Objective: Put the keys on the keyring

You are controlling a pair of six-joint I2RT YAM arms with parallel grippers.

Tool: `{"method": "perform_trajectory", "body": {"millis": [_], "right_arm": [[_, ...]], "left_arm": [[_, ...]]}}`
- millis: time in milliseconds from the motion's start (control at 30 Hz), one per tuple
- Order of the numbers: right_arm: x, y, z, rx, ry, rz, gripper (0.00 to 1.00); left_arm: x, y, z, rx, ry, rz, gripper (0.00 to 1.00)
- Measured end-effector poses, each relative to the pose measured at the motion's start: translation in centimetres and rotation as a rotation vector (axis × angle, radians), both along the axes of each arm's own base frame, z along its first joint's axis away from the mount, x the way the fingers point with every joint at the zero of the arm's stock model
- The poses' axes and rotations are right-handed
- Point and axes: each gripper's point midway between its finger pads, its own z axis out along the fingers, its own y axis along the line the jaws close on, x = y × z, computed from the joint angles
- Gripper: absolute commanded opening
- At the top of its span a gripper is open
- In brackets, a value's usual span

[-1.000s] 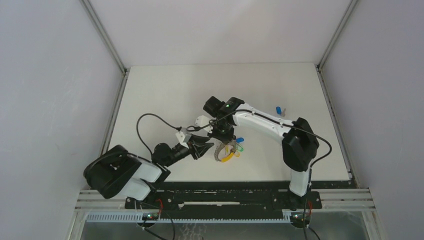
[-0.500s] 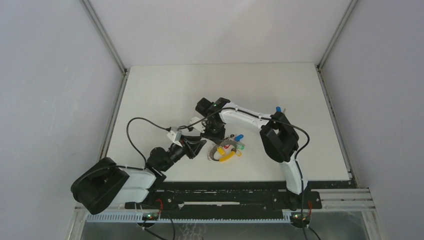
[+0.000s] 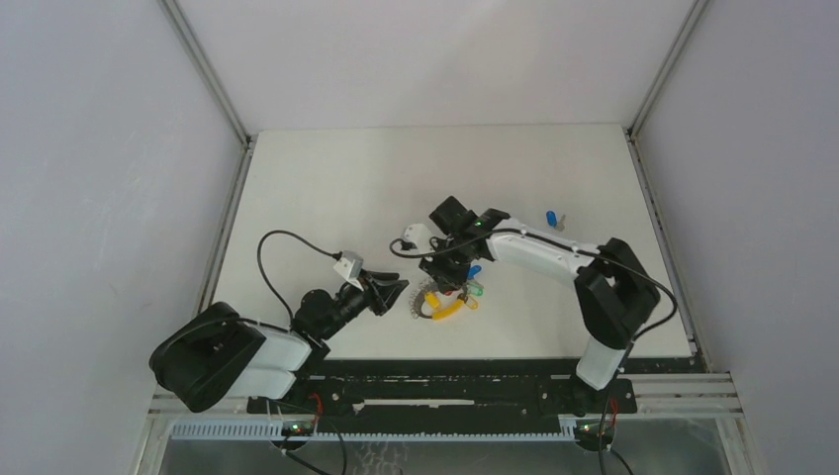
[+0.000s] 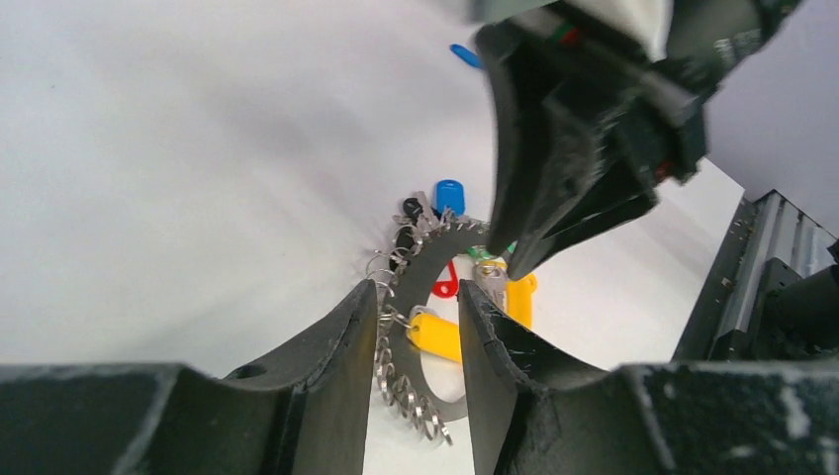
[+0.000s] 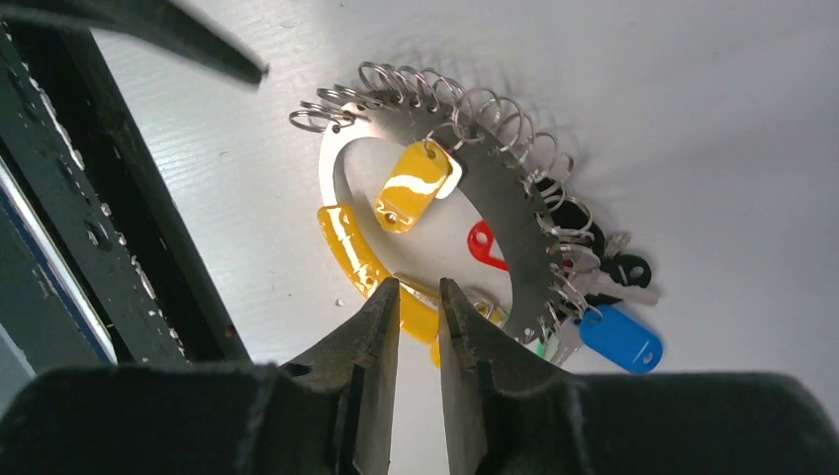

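Note:
The keyring (image 5: pixel 500 188) is a grey crescent plate edged with several wire rings, lying flat with yellow, red, black and blue tags (image 5: pixel 620 336). My right gripper (image 5: pixel 418 285) hovers over its far rim with the jaws slightly open; nothing sits between them, and a yellow tag (image 5: pixel 346 242) lies just beyond the tips. My left gripper (image 4: pixel 417 289) is open and faces the keyring (image 4: pixel 425 287) from the left, a little short of it. From above, the left gripper (image 3: pixel 398 293) and right gripper (image 3: pixel 450 280) flank the keyring (image 3: pixel 442 300). A loose blue key (image 3: pixel 551 217) lies at the far right.
The white table (image 3: pixel 326 198) is walled by pale panels on three sides. A black rail (image 3: pixel 445 381) runs along the near edge beneath both arm bases. The right arm's forearm (image 3: pixel 539 252) stretches between the keyring and the loose key. A black cable (image 3: pixel 287 247) loops over the left arm.
My right gripper's jaws have parted from shut to slightly open, and its wrist has turned a little over the keyring. The left arm drew back a little to the left. The keyring shifted a little to the left.

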Motion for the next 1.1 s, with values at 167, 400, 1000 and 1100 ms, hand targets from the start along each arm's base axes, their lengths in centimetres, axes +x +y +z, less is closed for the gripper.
{"method": "perform_trajectory", "body": {"millis": [167,400,1000,1100], "right_arm": [[-0.5,0.1,-0.4,0.107,-0.055,-0.075,0.23],[-0.9,2.8,-1.8,0.149,-0.129,-0.114,0.25],[-0.3,4.8,-4.4,0.090,-0.242,-0.218,0.25],[0.1,4.8,-4.5,0.081,-0.269,-0.239,0.24]], "left_arm": [[0.8,0.9,-1.3,0.019,0.055,0.038,0.40],[1.7,1.4,-2.5,0.036,0.119,0.071,0.40],[2.1,2.0,-3.7,0.041,0.175,0.096,0.40],[2.1,1.9,-3.7,0.040,0.175,0.096,0.40]]}}
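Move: The yellow key lying inside the keyring is about 4 cm to the right hand's left, level with it fore and aft, and roughly 5 cm below. The keyring's yellow handle strip sits some 2 cm back and straight below, the red key about 1 cm ahead and 1 cm left, and the blue key about 5 cm ahead and 5 cm right. From the left hand, the yellow key is some 3 cm ahead, 7 cm right and 10 cm lower. Right hand swings some 5 cm left and down to the inner yellow key, fingers parted; left hand sinks too. ##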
